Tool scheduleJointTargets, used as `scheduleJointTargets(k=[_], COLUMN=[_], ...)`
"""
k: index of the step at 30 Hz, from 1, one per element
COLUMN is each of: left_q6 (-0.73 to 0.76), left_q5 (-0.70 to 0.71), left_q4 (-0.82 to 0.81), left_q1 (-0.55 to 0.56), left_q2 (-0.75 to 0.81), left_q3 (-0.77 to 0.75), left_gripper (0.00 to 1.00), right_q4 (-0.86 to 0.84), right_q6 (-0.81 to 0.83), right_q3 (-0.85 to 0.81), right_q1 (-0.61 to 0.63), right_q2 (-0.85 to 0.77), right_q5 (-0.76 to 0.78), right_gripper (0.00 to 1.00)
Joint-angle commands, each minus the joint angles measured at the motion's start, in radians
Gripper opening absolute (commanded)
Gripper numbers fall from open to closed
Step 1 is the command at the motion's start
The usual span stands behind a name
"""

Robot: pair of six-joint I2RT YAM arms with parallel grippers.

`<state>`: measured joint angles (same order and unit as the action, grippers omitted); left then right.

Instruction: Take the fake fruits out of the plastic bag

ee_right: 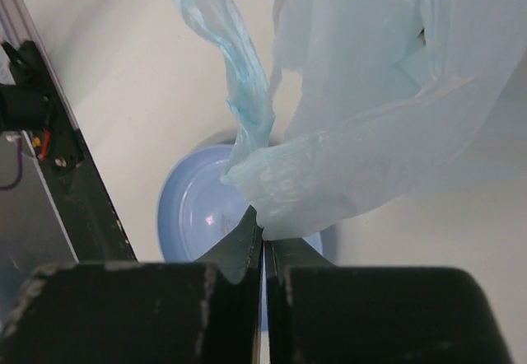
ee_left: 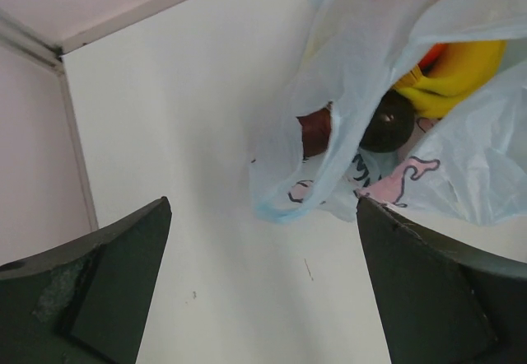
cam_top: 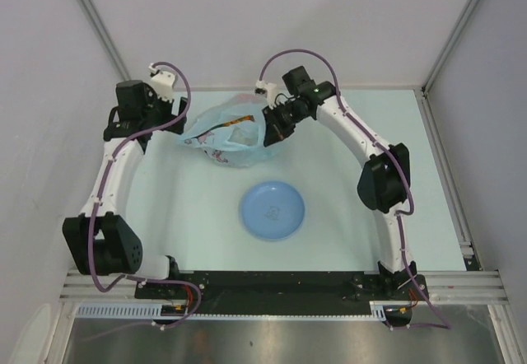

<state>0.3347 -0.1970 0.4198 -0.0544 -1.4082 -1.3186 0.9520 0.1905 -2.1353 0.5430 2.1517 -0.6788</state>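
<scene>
The pale-blue plastic bag point(cam_top: 230, 133) lies crumpled at the back of the table. Through its mouth in the left wrist view I see a yellow banana point(ee_left: 453, 76), a small dark maroon fruit point(ee_left: 387, 121) and a brownish-red fruit point(ee_left: 314, 131), all inside the plastic bag point(ee_left: 461, 158). My right gripper point(cam_top: 270, 127) is at the bag's right side, shut on a fold of the plastic bag point(ee_right: 362, 117); the film bunches right at the right gripper point(ee_right: 263, 236). My left gripper point(cam_top: 174, 122) sits just left of the bag. The left gripper point(ee_left: 263, 203) is open and holds nothing.
A round blue plate point(cam_top: 272, 210) lies in front of the bag, near the table's middle, and shows as the blue plate point(ee_right: 193, 207) beneath the right jaws. White walls close the back and both sides. The arm bases line the near edge.
</scene>
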Motion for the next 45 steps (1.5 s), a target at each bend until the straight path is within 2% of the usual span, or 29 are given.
scheduleJointTargets(k=[1, 5, 8, 13, 16, 22, 26, 30, 31, 33, 34, 36, 37, 38, 42, 43, 45], left_q6=[0.093, 0.165, 0.129, 0.115, 0.099, 0.078, 0.053, 0.052, 0.061, 0.078, 0.084, 0.093, 0.095, 0.090, 0.058, 0.046, 0.032], left_q5=[-0.178, -0.125, -0.067, 0.054, 0.151, 0.186, 0.191, 0.160, 0.145, 0.136, 0.127, 0.119, 0.108, 0.097, -0.044, -0.071, -0.230], left_q4=[0.057, 0.048, 0.088, 0.018, 0.003, 0.026, 0.001, 0.056, 0.077, 0.106, 0.141, 0.168, 0.177, 0.206, 0.280, 0.289, 0.306], left_q1=[0.011, 0.047, 0.103, 0.133, 0.133, 0.133, 0.134, 0.133, 0.133, 0.133, 0.133, 0.133, 0.133, 0.133, 0.145, 0.151, 0.165], left_q2=[-0.002, -0.003, -0.026, -0.051, -0.119, -0.247, -0.273, -0.301, -0.304, -0.324, -0.330, -0.344, -0.347, -0.348, -0.356, -0.362, -0.408], left_q3=[0.001, 0.078, 0.062, 0.097, 0.049, -0.042, -0.059, -0.132, -0.155, -0.180, -0.207, -0.223, -0.237, -0.244, -0.339, -0.400, -0.526], left_gripper=[1.00, 1.00, 0.99, 0.95, 0.91, 0.90, 0.81, 0.69, 0.59, 0.50, 0.39, 0.24, 0.03, 0.00, 0.00, 0.00, 0.00], right_q4=[0.042, 0.094, 0.073, 0.070, 0.048, 0.083, 0.076, 0.073, 0.073, 0.074, 0.074, 0.076, 0.074, 0.065, 0.021, -0.001, -0.022], right_q6=[0.104, 0.170, 0.096, 0.093, 0.095, 0.121, 0.136, 0.148, 0.150, 0.152, 0.152, 0.155, 0.150, 0.142, 0.086, 0.052, 0.032], right_q3=[0.052, 0.055, 0.054, 0.081, 0.086, 0.103, 0.155, 0.201, 0.209, 0.225, 0.229, 0.229, 0.227, 0.229, 0.193, 0.137, 0.047], right_q1=[0.046, 0.049, 0.014, 0.011, 0.025, 0.018, 0.006, -0.003, -0.009, -0.017, -0.026, -0.041, -0.049, -0.072, -0.198, -0.228, -0.325], right_q2=[-0.053, -0.056, -0.081, -0.116, -0.131, -0.154, -0.191, -0.220, -0.225, -0.234, -0.236, -0.237, -0.236, -0.236, -0.207, -0.194, -0.123], right_q5=[0.061, 0.041, 0.019, 0.002, 0.036, 0.044, 0.070, 0.097, 0.099, 0.108, 0.114, 0.125, 0.134, 0.177, 0.252, 0.280, 0.289], right_gripper=[0.00, 0.00, 0.00, 0.00, 0.00, 0.00, 0.00, 0.00, 0.00, 0.00, 0.00, 0.00, 0.00, 0.00, 0.00, 0.00, 0.00])
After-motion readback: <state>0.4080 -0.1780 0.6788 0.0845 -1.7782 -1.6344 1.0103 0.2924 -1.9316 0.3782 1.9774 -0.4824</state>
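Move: The bag's near-left rim lies about 3 cm right of the open left gripper, 2 cm ahead and 12 cm below. Inside the bag, all some 18 cm below this hand, the red fruit is about 6 cm right and 3 ahead, the green fruit 11 right and 6 ahead, and the banana 16 right and 8 ahead. From the right gripper, already pinching the bag's right side, that left rim is some 23 cm left, 5 ahead and 6 below; the plate is about 18 cm back, 1 right and 16 below. Sink the left gripper about 12 cm onto the bag's left rim, first slanting right and slightly back, then forward, tipping the fingers some 15 degrees further down. Shut them on the film while rising about 4 cm and easing forward. Keep the right gripper's pinch: dip it back about 3 cm, then draw its side of the bag right, roughly 10 cm in all, fastest at the end. ##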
